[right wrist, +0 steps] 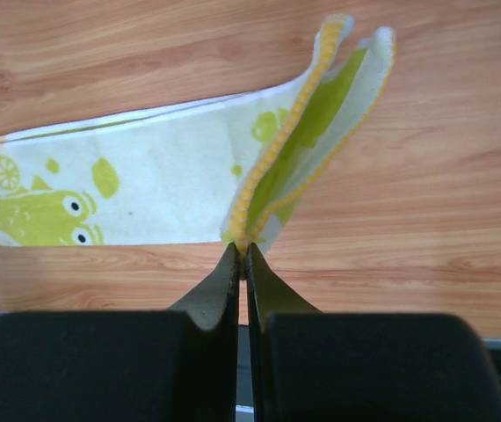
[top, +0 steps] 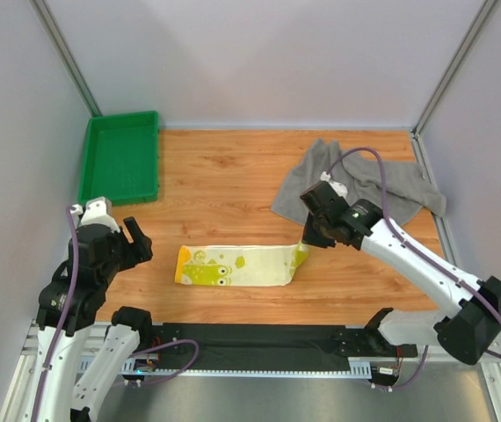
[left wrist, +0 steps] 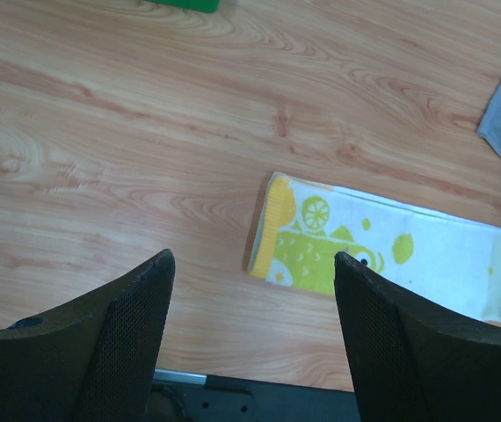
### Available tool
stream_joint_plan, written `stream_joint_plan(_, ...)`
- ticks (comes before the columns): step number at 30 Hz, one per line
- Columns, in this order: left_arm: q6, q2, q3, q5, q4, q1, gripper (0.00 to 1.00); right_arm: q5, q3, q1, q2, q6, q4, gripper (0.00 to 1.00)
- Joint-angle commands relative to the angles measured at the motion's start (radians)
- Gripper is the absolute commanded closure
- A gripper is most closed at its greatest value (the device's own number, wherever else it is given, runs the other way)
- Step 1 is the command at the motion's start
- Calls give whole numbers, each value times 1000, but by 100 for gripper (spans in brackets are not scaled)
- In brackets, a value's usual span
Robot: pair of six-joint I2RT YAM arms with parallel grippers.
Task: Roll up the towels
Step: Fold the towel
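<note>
A white-yellow towel with a green-yellow print point(top: 237, 265) lies folded into a long strip across the middle of the table. Its right end is lifted off the wood, pinched by my right gripper point(top: 306, 243), which is shut on that yellow-edged corner point(right wrist: 255, 215). The rest of the printed towel point(right wrist: 127, 189) lies flat toward the left. My left gripper point(top: 132, 237) hovers open over bare wood, left of the strip's yellow-banded end point(left wrist: 277, 233), touching nothing; its fingers point(left wrist: 136, 334) stand wide apart. A plain grey towel point(top: 356, 180) lies crumpled at the back right, partly under my right arm.
A green tray point(top: 120, 158) sits at the back left corner by the wall. A black rail point(top: 268, 338) runs along the table's near edge between the arm bases. Grey walls close in the left, back and right sides.
</note>
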Motion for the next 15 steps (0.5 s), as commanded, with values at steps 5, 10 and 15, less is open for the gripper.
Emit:
stream_joint_plan(5,-23,17,6,-36,12,2,22,103,231,212,197,47,-3,100)
stream_joint_plan(10,-29,1,5,-50,12,2,22,115,356,297,328,48,-4,100)
stream_joint_plan(15,-32,1,5,-58,7,2,22,112,464,363,418,45,-9,100)
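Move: The right gripper, already shut on the near corner of the towel's right end, is to carry it to the towel's yellow left end, about 38 cm to its left, level with it and some 15 cm below. The bend where the strip leaves the table is 3 cm left and 1 cm back, the frog print 30 cm left and 3 cm back, the grey towel 20 cm right and 27 cm ahead, all at table height. From the left hand the yellow end lies roughly 8 cm right, 4 cm ahead and 23 cm below. Keep the right gripper shut on the lifted towel corner and sweep it left, almost level, about 14 cm over the lying strip towards its yellow left end, drawing the flap after it. Turn the hand some 15 degrees counter-clockwise on the way. ##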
